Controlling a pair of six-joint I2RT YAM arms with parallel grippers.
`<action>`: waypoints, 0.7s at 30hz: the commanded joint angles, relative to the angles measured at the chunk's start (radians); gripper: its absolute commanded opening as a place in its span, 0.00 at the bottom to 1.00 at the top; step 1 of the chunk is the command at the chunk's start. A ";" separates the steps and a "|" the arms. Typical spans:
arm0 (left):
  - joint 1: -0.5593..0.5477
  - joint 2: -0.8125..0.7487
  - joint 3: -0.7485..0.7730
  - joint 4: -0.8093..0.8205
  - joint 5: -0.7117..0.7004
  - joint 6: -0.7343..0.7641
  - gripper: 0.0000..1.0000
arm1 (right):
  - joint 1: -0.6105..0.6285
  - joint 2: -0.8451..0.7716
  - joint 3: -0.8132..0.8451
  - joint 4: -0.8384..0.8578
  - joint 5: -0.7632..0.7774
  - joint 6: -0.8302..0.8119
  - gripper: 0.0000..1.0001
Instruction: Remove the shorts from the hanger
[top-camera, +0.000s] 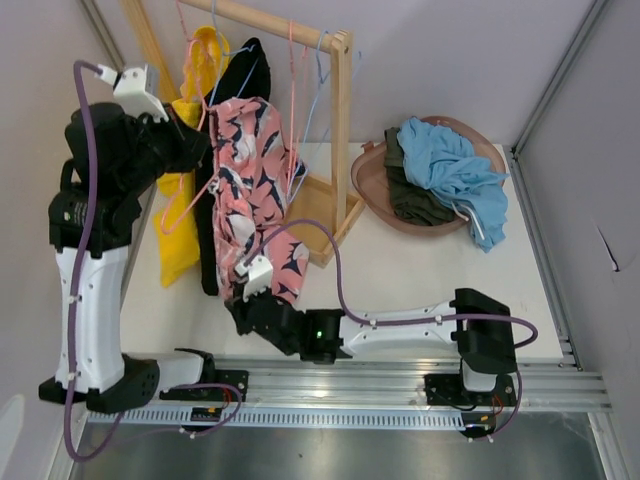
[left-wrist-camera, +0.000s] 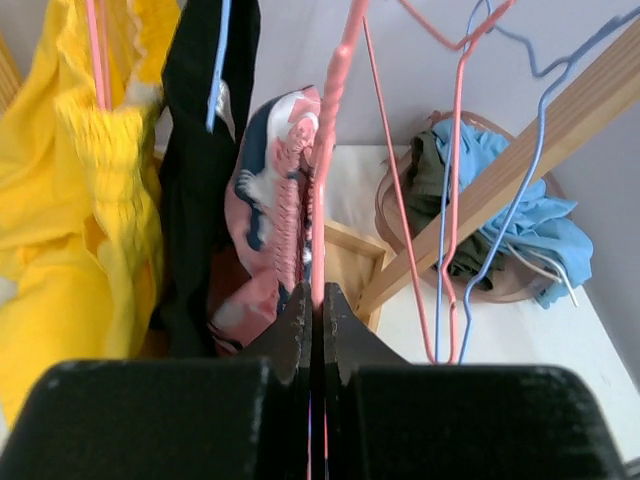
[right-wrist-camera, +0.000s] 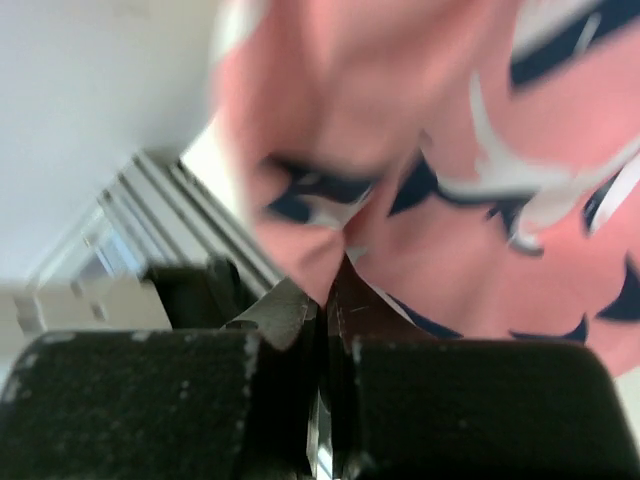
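Observation:
The shorts (top-camera: 255, 180), pink with a navy and white print, hang from a pink wire hanger (left-wrist-camera: 335, 120) held off the wooden rack (top-camera: 342, 130). My left gripper (top-camera: 200, 150) is raised beside the rack and shut on the hanger's wire; in the left wrist view the wire runs straight up from between the jaws of that gripper (left-wrist-camera: 318, 300), with the shorts (left-wrist-camera: 280, 190) just behind. My right gripper (top-camera: 243, 285) sits low under the garment, shut on the bottom hem. Seen from the right wrist, the shorts (right-wrist-camera: 450, 150) fill the upper right of the frame and a fold is pinched in that gripper (right-wrist-camera: 328, 298).
A yellow garment (top-camera: 185, 180) and a black one (top-camera: 240, 70) hang left of the shorts. Empty pink and blue hangers (left-wrist-camera: 455, 200) dangle to their right. A brown basket (top-camera: 372, 185) of blue and dark green clothes sits at the back right. The rack's wooden base (top-camera: 320, 225) lies behind the shorts.

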 joint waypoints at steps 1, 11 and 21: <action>0.010 -0.177 -0.236 0.248 0.035 -0.069 0.00 | -0.096 -0.008 0.164 -0.087 -0.023 -0.074 0.00; -0.061 -0.416 -0.441 -0.030 0.046 -0.079 0.00 | -0.333 0.086 0.510 -0.220 -0.152 -0.137 0.00; -0.071 -0.377 -0.280 0.014 -0.118 -0.030 0.00 | -0.017 -0.173 0.056 -0.102 -0.099 -0.108 0.00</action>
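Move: Off to the right of the left hand, which has the pink hanger in its shut fingers, hang the pink shorts: their middle is about 5 cm right, 6 cm ahead and 16 cm below. The black trousers hang some 11 cm straight ahead of the left hand, the yellow garment about 10 cm ahead and 6 cm left. From the right hand, pinching the shorts' lower end, their middle lies roughly 19 cm ahead, 5 cm right and 10 cm higher. Drawing the pink hanger back about 11 cm and down some 5 cm, the left hand keeps its grip with hardly any wrist turn. Against it the right hand, still pinching the shorts, sweeps quickly forward about 18 cm and up 15 cm, drifting slightly right, then swings back and down roughly 10 cm each way. ##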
